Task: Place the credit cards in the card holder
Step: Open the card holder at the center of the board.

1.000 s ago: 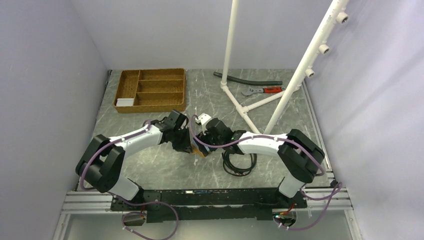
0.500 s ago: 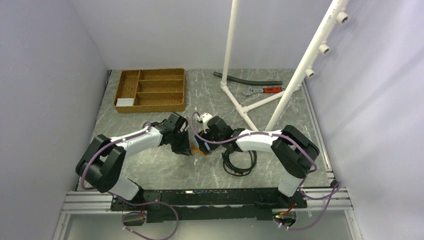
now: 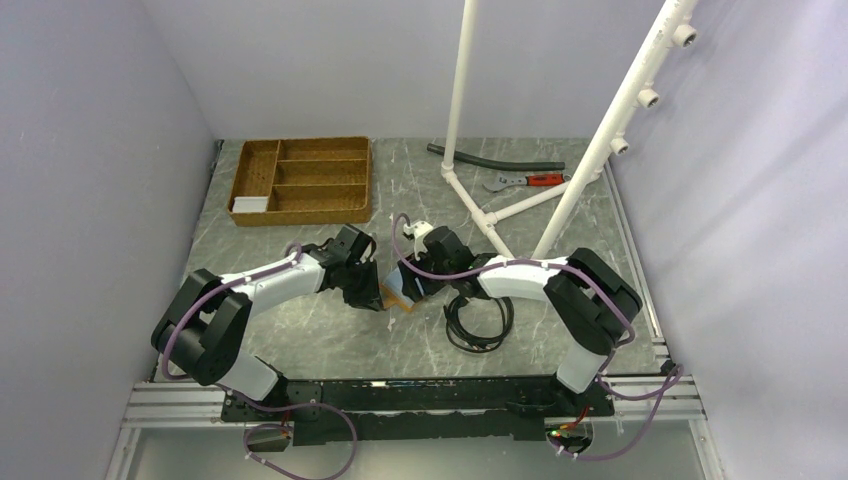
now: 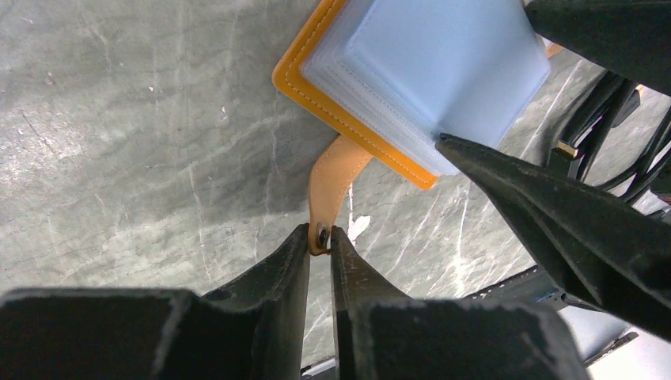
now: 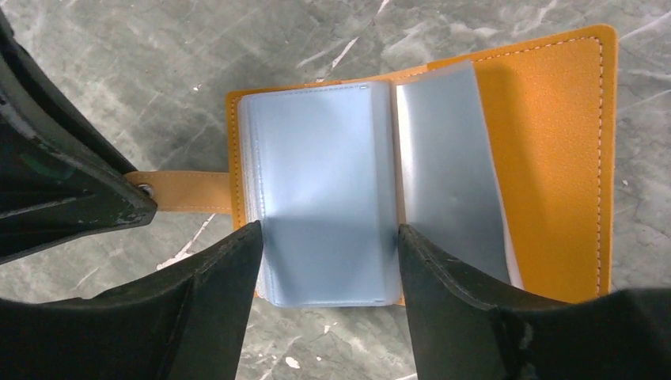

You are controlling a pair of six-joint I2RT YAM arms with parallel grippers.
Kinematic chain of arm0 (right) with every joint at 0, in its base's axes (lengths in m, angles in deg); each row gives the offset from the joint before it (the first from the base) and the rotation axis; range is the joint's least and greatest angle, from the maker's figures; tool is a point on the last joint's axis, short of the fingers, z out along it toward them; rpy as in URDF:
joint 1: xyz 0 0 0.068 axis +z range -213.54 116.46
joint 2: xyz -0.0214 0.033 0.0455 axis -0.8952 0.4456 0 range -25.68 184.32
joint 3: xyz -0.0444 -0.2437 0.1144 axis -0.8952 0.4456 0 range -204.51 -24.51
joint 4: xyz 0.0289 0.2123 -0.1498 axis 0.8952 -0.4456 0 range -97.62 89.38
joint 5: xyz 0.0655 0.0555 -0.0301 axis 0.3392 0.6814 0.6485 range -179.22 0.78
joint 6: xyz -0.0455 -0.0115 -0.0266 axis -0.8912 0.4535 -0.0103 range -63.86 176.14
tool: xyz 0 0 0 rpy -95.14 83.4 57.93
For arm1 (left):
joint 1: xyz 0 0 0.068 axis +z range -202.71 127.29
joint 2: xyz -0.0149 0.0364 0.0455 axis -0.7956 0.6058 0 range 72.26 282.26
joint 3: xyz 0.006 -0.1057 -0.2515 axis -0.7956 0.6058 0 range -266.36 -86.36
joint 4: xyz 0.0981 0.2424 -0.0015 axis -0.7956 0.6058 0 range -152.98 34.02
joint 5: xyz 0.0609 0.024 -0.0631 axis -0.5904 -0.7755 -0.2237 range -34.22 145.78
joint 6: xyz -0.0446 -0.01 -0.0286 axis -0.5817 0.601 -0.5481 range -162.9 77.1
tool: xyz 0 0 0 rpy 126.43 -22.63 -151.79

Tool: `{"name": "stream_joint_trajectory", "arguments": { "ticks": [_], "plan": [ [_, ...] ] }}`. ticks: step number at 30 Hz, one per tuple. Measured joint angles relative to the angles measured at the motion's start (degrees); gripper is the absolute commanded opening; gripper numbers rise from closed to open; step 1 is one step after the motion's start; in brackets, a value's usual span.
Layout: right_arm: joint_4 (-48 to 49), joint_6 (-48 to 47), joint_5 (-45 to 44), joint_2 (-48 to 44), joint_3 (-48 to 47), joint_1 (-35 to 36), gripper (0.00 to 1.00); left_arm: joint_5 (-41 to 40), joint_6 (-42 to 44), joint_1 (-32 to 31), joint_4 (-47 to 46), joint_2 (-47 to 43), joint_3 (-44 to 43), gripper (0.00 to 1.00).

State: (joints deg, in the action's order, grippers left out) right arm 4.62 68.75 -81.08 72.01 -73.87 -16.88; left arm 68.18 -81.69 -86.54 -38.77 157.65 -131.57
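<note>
The card holder lies open on the marble table, orange with pale blue-grey pockets. My left gripper is shut on its snap tab, right at the metal snap. My right gripper hangs just over the holder, open, one fingertip at each side edge of the pocket stack. One loose pocket leaf is folded over onto the orange cover. A whitish card lies in the wooden tray's near-left corner. I see no other credit cards.
The brown wooden compartment tray stands at the back left. A white pipe frame rises at the back right, with a black hose and a red-handled wrench behind it. A black cable coil lies under the right forearm.
My right gripper has shifted a little away from me and come over the open holder, its jaws narrowing slightly around the pocket stack. The left gripper has kept hold of the tab without moving.
</note>
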Motion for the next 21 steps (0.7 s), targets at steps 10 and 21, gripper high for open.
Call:
{"name": "stream_joint_trajectory", "arguments": {
  "ticks": [10,21],
  "plan": [
    [0.04,0.70,-2.32,0.68,-0.09,-0.04,0.65,-0.04,-0.02,0.00,0.07,0.00,0.11,0.21],
    [1.29,5.97,-3.15,0.68,0.37,-2.19,0.21,-0.74,0.02,0.00,1.11,-0.66,0.22,0.27]
  ]
}}
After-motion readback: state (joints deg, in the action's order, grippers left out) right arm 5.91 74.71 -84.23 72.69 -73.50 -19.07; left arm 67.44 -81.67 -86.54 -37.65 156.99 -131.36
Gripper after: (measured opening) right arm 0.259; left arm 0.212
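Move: The card holder lies open on the board, and its blue sleeve stack sits between the right hand's spread fingers, its middle about 1 cm ahead, 1 cm left and 1 cm below. From that hand, the orange cover flap is roughly 5 cm ahead and 4 cm right, and the coiled cable some 6 cm back and 12 cm right. The left hand already pinches the strap end; the stack lies about 3 cm ahead and 4 cm right of it. Right fingers pinch the top blue sleeves together, sliding about 2 cm forward and right; left keeps the strap. ##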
